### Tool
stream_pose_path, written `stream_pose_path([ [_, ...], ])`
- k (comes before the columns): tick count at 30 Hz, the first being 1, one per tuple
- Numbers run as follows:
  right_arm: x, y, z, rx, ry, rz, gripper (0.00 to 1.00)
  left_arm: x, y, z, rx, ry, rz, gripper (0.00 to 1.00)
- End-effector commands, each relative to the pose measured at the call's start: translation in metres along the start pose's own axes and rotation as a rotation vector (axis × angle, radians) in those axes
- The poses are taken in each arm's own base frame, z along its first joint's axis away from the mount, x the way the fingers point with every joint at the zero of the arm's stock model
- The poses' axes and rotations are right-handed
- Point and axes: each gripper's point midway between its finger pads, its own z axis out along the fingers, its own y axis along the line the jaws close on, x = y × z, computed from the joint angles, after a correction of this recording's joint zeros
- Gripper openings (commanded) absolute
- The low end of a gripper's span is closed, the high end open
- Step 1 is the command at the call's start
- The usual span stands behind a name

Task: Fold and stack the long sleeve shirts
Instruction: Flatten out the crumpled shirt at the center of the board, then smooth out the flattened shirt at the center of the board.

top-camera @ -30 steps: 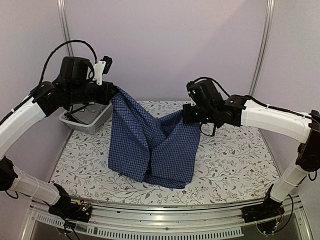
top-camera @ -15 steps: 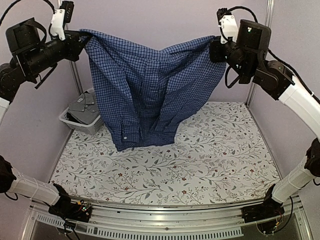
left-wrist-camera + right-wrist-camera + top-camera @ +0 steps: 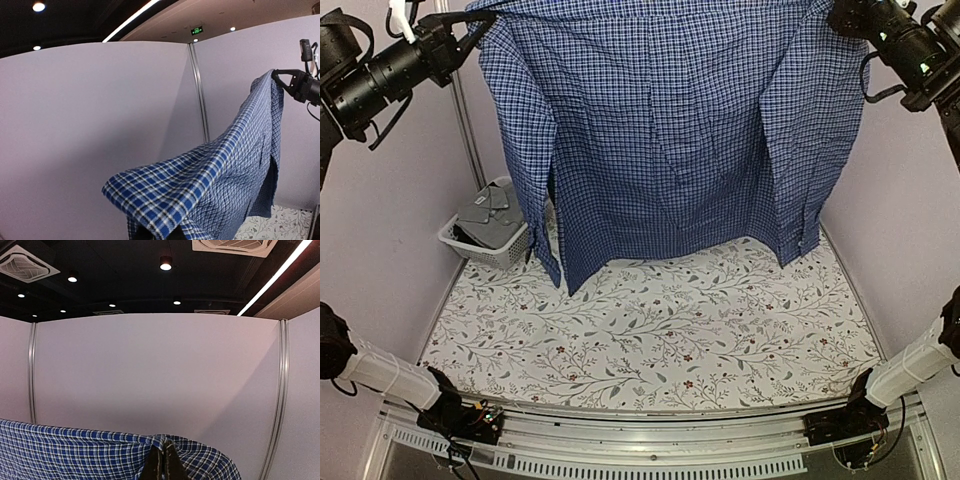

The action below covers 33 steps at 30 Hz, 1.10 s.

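The dark blue checked shirt (image 3: 660, 130) hangs spread wide high above the table, both long sleeves dangling at its sides. My left gripper (image 3: 470, 25) is shut on its upper left corner and my right gripper (image 3: 835, 15) on its upper right corner. In the left wrist view the shirt (image 3: 200, 185) drapes over my hidden fingers and stretches to the right gripper (image 3: 280, 77). In the right wrist view my gripper (image 3: 163, 447) pinches the cloth edge (image 3: 75, 455), jaws pressed together. The grey shirt (image 3: 490, 215) lies crumpled in a basket.
A white slatted basket (image 3: 495, 250) stands at the back left of the floral-patterned table (image 3: 670, 340). Pale walls with metal posts close in the back and sides. The shirt's hem and cuffs hang just above the table's far part.
Both arms rose and spread apart. The blue shirt went from sagging bunched between the grippers to hanging stretched and flat, lifted off the surface.
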Motion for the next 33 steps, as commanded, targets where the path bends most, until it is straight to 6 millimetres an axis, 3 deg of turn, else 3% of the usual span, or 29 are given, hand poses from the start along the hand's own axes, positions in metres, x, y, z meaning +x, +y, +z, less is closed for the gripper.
stream_pose_path([
  [1, 0.006, -0.015, 0.014, 0.134, 0.03, -0.115, 0.0, 0.003, 0.017, 0.016, -0.081, 0.02, -0.015, 0.0],
  [4, 0.057, -0.011, 0.037, 0.118, 0.154, -0.201, 0.0, 0.057, 0.026, 0.046, -0.106, 0.158, -0.059, 0.0],
  [6, 0.119, -0.015, 0.058, 0.065, 0.297, -0.197, 0.0, 0.113, 0.03, 0.068, -0.069, 0.285, -0.126, 0.0],
  [9, 0.234, -0.025, 0.075, 0.022, 0.53, -0.089, 0.0, 0.226, 0.04, 0.089, -0.045, 0.498, -0.239, 0.0],
  [12, 0.355, -0.051, 0.071, 0.017, 0.737, -0.025, 0.0, 0.35, 0.046, 0.092, -0.042, 0.689, -0.35, 0.0],
  [15, 0.452, -0.085, 0.056, 0.065, 0.895, 0.091, 0.14, 0.44, 0.054, 0.09, -0.071, 0.826, -0.41, 0.0],
  [17, 0.495, -0.1, 0.044, 0.11, 0.983, 0.127, 0.36, 0.478, 0.056, 0.09, -0.098, 0.891, -0.437, 0.0],
  [18, 0.507, -0.104, 0.039, 0.133, 1.016, 0.136, 0.47, 0.492, 0.056, 0.09, -0.107, 0.92, -0.448, 0.08],
  [20, 0.534, -0.105, 0.025, 0.153, 1.1, 0.134, 0.65, 0.515, 0.06, 0.088, -0.158, 0.976, -0.471, 0.36],
  [21, 0.541, -0.103, 0.019, 0.151, 1.122, 0.145, 0.69, 0.523, 0.061, 0.087, -0.177, 1.001, -0.485, 0.5],
  [22, 0.544, -0.102, 0.014, 0.153, 1.137, 0.147, 0.71, 0.527, 0.06, 0.085, -0.187, 1.012, -0.496, 0.55],
  [25, 0.55, -0.083, -0.006, 0.118, 1.164, 0.165, 0.75, 0.531, 0.052, 0.081, -0.211, 1.027, -0.484, 0.61],
  [27, 0.546, -0.063, -0.019, 0.068, 1.167, 0.186, 0.75, 0.53, 0.045, 0.077, -0.222, 1.038, -0.477, 0.62],
  [29, 0.555, -0.046, -0.039, 0.034, 1.2, 0.21, 0.75, 0.531, 0.036, 0.069, -0.227, 1.058, -0.48, 0.62],
  [33, 0.574, -0.019, -0.067, -0.028, 1.238, 0.335, 0.7, 0.522, -0.004, 0.067, -0.135, 1.025, -0.57, 0.57],
])
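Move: Both hands already pinch the spread blue shirt by its shoulders, high up. For the left hand, the far part of the board where its corner goes is about 23 cm ahead, 4 cm to the right and 57 cm below. The basket stands some 20 cm ahead of that hand, 29 cm to its left and 53 cm down, holding the grey shirt. The right hand's landing place is about 26 cm ahead, 8 cm right and 62 cm below. Keeping their pinch on the shoulders, both hands fling the shirt out and down together onto the far part of the board, about 25 cm forward and 50 cm down, the wrists tipping some 70 degrees to point down. Near the bottom the fingers open and let go; the left then lifts slightly, while the empty right hand eases back and to its left. ##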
